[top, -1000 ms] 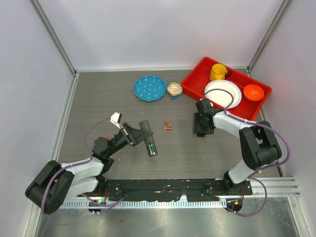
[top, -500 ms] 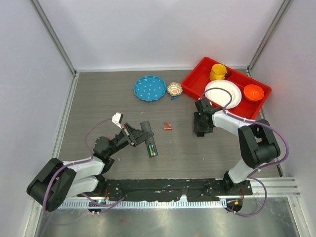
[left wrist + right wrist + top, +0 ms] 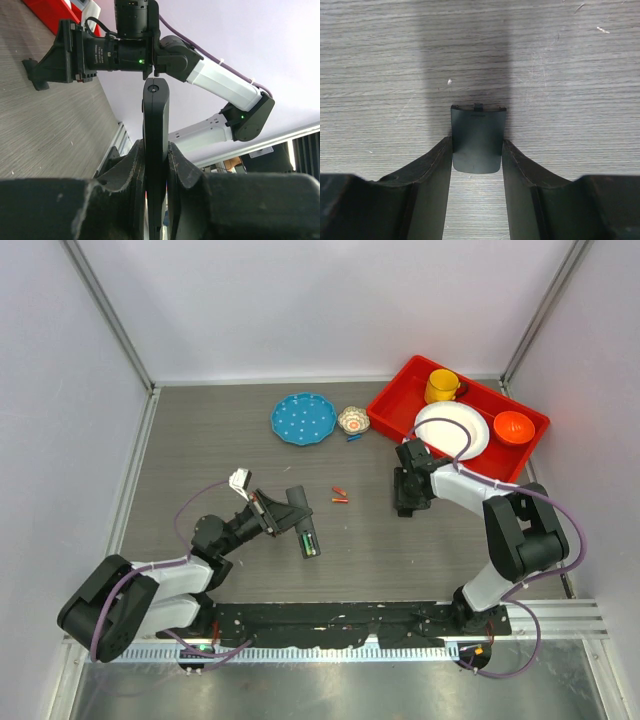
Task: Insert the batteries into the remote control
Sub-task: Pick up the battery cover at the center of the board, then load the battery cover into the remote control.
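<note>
My left gripper (image 3: 287,510) (image 3: 156,148) is shut on the remote control (image 3: 304,532) (image 3: 156,112), a slim black bar held edge-on well above the table, left of centre. In the top view a green and dark battery (image 3: 308,543) sits in its open compartment; I cannot tell how many cells are there. My right gripper (image 3: 406,502) (image 3: 477,144) is down at the table right of centre. Its fingertips (image 3: 445,150) press both sides of a small dark battery cover (image 3: 478,127) lying flat on the wood.
Two small orange sticks (image 3: 340,495) lie between the arms. A blue plate (image 3: 303,419) and a small patterned bowl (image 3: 352,420) are at the back. The red tray (image 3: 392,408) at the back right holds a yellow mug (image 3: 441,386), a white plate (image 3: 452,430) and an orange bowl (image 3: 513,426).
The right gripper's jaws have narrowed onto the battery cover. The left arm has shifted slightly, still holding the remote control.
</note>
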Action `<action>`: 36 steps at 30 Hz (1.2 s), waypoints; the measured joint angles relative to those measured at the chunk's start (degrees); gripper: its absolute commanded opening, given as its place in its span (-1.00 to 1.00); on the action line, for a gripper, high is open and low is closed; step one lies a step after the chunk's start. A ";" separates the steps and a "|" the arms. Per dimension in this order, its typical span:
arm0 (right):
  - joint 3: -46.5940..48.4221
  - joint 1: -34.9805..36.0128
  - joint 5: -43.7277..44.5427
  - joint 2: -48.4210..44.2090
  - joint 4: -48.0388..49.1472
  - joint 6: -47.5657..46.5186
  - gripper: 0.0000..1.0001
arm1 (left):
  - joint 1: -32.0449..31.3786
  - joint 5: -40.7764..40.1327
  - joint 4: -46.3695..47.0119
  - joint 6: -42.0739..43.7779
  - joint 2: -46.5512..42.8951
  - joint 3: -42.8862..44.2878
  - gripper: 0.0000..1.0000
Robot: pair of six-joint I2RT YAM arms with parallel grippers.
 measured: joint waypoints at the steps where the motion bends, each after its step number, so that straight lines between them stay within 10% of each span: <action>1: -0.22 -0.02 0.00 -0.24 0.20 0.09 -0.52 | 0.00 0.00 0.00 -0.02 0.28 0.09 -1.00; 20: 7.08 10.01 -4.50 -29.29 -17.14 2.56 -0.56 | -3.96 -7.65 0.00 0.02 17.42 12.35 -1.00; 36: 21.27 28.06 -5.22 -26.25 -34.12 2.27 -0.66 | -12.33 -19.37 -0.04 3.30 27.41 15.58 -1.00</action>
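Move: The right fingers already pinch the battery cover at the table top. The remote, held open bay outward in the left hand, lies about 12 cm back, 22 cm left and 19 cm above the right hand. Orange batteries lie some 14 cm left of that hand and 2 cm ahead; the red box is about 20 cm ahead and 12 cm right. From the left hand the cover is about 9 cm ahead, 23 cm right and 20 cm down. Right hand lifts the still-pinched cover about 20 cm, back and left, towards the remote the left brings rightward. ##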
